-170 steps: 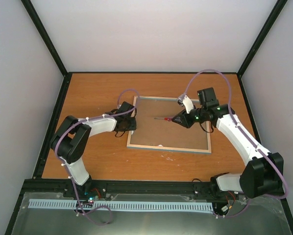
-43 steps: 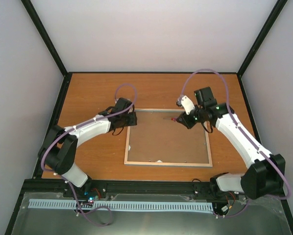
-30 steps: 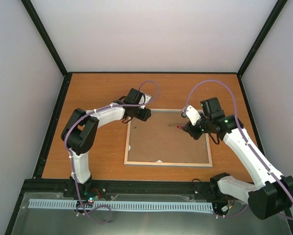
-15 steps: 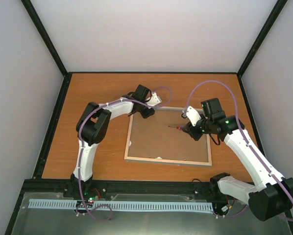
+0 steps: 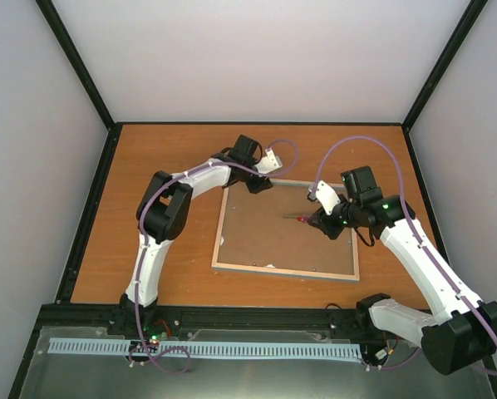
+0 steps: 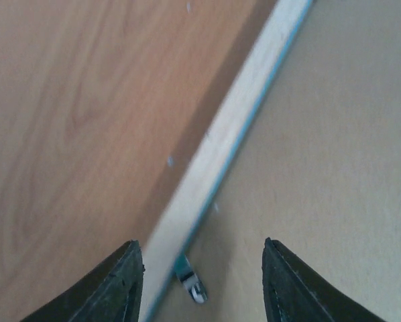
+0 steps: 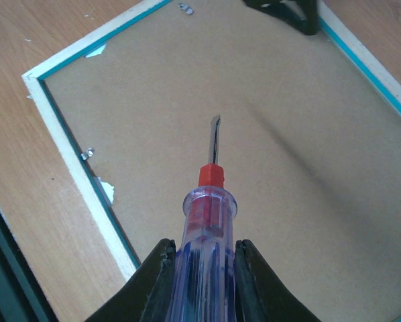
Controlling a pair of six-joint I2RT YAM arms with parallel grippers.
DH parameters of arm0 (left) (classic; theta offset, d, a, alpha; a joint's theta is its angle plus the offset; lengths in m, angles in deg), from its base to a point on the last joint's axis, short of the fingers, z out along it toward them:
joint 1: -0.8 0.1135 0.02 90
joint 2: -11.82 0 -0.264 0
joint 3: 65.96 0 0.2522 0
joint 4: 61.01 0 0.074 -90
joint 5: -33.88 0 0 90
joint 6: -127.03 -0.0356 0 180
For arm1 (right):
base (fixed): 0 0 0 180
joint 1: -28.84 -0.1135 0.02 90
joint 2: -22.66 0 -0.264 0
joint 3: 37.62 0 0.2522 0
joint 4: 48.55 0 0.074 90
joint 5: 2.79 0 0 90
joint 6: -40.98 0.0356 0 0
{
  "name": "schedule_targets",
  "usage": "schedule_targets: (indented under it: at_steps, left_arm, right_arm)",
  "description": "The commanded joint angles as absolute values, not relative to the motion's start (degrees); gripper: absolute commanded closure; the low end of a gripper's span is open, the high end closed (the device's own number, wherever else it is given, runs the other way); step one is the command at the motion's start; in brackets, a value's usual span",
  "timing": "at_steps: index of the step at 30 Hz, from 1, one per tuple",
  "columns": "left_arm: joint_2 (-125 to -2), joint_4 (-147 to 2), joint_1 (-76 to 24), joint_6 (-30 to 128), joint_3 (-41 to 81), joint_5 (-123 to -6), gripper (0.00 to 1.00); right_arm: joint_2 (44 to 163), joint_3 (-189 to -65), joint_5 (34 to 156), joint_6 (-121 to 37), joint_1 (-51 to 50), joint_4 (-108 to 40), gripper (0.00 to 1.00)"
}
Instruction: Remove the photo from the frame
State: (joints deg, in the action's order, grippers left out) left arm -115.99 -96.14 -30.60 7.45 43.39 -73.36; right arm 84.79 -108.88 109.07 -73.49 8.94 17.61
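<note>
The frame (image 5: 282,270) lies back side up on the table, its brown backing board (image 5: 269,237) facing me; the photo is hidden under it. My left gripper (image 5: 259,183) is at the frame's far edge, left of its middle, open. In the left wrist view its fingers (image 6: 128,285) straddle the pale wood edge (image 6: 220,154), with a small metal clip (image 6: 190,283) between them. My right gripper (image 7: 202,251) is shut on a clear-handled screwdriver (image 7: 210,201), its blade pointing over the middle of the board (image 7: 288,134). From above, the screwdriver (image 5: 304,219) hangs over the board's right half.
More metal clips (image 7: 86,155) (image 7: 185,8) sit along the frame's inner edge, with white scraps (image 7: 105,190) beside them. The orange wooden table (image 5: 165,150) is walled by black posts and white panels. The left gripper's tip (image 7: 288,12) shows at the top of the right wrist view.
My left gripper has moved from the frame's left edge to its far edge, and the frame has slid slightly toward me. The right gripper and screwdriver have moved a short way sideways.
</note>
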Motion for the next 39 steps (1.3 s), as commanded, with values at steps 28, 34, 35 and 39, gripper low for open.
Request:
schedule_targets:
  at_steps: [28,34,35,39]
  left_arm:
    - [-131.14,-112.94,-30.31,7.01,62.57,-74.15,0.67]
    - [-128.19,-116.08,-28.36,12.08,56.96,-71.48,0.75]
    - [-127.01,-115.66,-27.76,13.02,55.59,-70.6,0.77]
    - [-122.48,-113.62,-25.26,17.44,49.74,-67.8,0.8]
  right_arm:
    - [82.34,-112.09,115.01,-74.95,9.15,21.37,0.97]
    - [82.36,-111.78,115.96,-74.64,9.15,20.81,0.97]
    - [82.42,-111.66,116.16,-74.52,9.16,20.64,0.97]
    - [82.73,-111.43,117.03,-74.35,9.19,20.17,0.97]
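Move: The spot to grip on the far strip of the photo frame, lying back side up, is about 2 cm ahead of the left gripper, 3 cm to its right and 3 cm below. A metal tab sits right under that gripper, some 3 cm down. The frame's far-left corner is about 11 cm left and 3 cm ahead, and the screwdriver tip roughly 15 cm back, 7 cm right and 5 cm higher. From the right gripper the grip spot is some 23 cm ahead, 11 cm left and 16 cm down. Bring the left gripper about 4 cm to the right and a little forward, up over the far strip, then lower it so the fingers straddle the wood. Close from half open to pinch the strip and drag it about 4 cm left and slightly back. Meanwhile ease the right hand, still gripping the screwdriver, back and up by 2 to 3 cm. ##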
